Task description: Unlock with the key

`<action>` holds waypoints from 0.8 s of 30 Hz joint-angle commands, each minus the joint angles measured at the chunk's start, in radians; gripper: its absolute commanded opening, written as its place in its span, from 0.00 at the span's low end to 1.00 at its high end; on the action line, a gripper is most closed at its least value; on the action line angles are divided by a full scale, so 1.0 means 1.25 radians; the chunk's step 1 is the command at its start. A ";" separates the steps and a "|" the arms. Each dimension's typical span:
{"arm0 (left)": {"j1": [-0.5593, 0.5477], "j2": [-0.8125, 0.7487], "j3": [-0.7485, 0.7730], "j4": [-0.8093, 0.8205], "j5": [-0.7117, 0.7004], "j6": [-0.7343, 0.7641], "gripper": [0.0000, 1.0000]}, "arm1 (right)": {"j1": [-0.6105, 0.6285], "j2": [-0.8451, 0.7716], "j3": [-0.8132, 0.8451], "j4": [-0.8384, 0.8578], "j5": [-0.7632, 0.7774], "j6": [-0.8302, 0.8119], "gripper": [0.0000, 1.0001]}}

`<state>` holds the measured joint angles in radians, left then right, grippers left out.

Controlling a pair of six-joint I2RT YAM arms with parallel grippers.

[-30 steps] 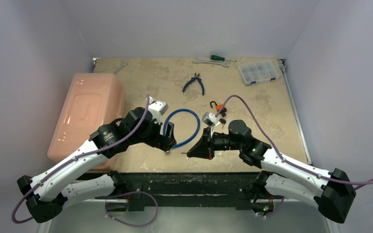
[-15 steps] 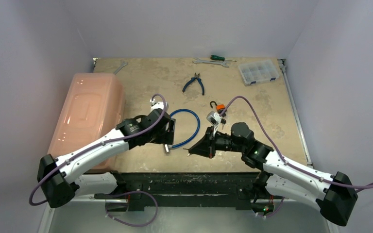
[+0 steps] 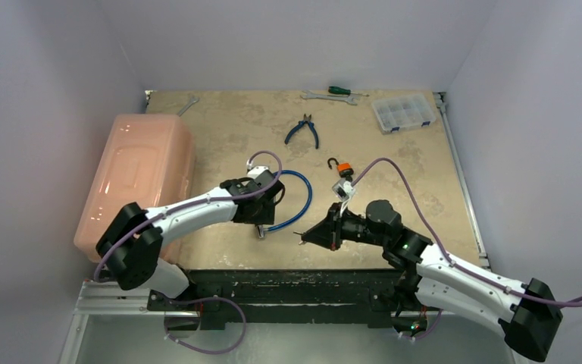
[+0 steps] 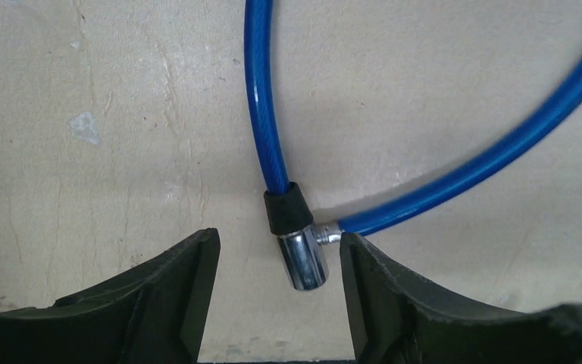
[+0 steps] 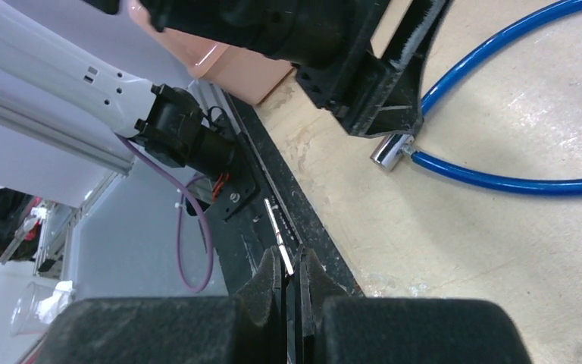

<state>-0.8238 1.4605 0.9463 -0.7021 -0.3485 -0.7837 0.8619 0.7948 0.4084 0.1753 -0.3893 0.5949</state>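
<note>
A blue cable lock point(image 3: 261, 230) lies looped on the table, and its chrome lock cylinder point(image 4: 304, 259) rests between the open fingers of my left gripper point(image 4: 279, 292), closer to the right finger and not gripped. The cylinder also shows in the top view point(image 3: 260, 233) and in the right wrist view point(image 5: 388, 150). My right gripper point(image 5: 292, 262) is shut on a thin silver key point(image 5: 278, 230) whose blade sticks out past the fingertips. In the top view the right gripper point(image 3: 303, 236) holds the key's tip a short way to the right of the cylinder.
A pink plastic box point(image 3: 135, 176) stands at the left. Blue-handled pliers point(image 3: 303, 129), a small black hook with an orange part point(image 3: 338, 164), a clear parts box point(image 3: 402, 112), wrenches point(image 3: 324, 95) and a green screwdriver point(image 3: 339, 89) lie further back. The table's front edge point(image 3: 288, 265) is just below both grippers.
My left arm has come down so its open gripper now sits over the lock cylinder. My right gripper with the key has shifted slightly right and lower.
</note>
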 commanded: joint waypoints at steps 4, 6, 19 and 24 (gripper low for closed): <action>0.043 0.095 -0.029 0.087 0.027 -0.031 0.54 | 0.001 -0.043 -0.017 -0.003 0.035 0.016 0.00; 0.049 0.107 -0.038 0.104 0.033 -0.036 0.51 | 0.000 -0.045 -0.021 -0.001 0.034 0.019 0.00; 0.078 0.150 -0.069 0.205 0.158 -0.046 0.00 | 0.000 -0.051 -0.039 0.008 0.049 0.026 0.00; 0.086 0.133 -0.065 0.182 0.141 -0.116 0.00 | 0.000 -0.062 -0.047 -0.006 0.094 0.041 0.00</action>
<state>-0.7246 1.6020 0.8936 -0.5694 -0.2344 -0.8295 0.8619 0.7399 0.3561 0.1642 -0.3397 0.6262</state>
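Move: The cable lock's head, black collar with metal cylinder, lies about 5 cm below the left hand, barely 1 cm ahead and almost level sideways. Its blue loop spreads some 8 cm ahead and 7 cm to the hand's right, also on the table; the orange padlock lies roughly 19 cm ahead and 24 cm right. From the right hand, which holds the key, the lock head is some 9 cm ahead, 14 cm left and 17 cm down. Straight down about 5 cm, with a drift of nearly 1 cm forward, the left hand brings its half-open, downward-pointing fingers either side of the lock's black collar. They then shut until they pinch it and stop well short of closed, the grip effort rising while the hand stays low and the wrist tips slightly. The right hand keeps the key and hardly moves. ##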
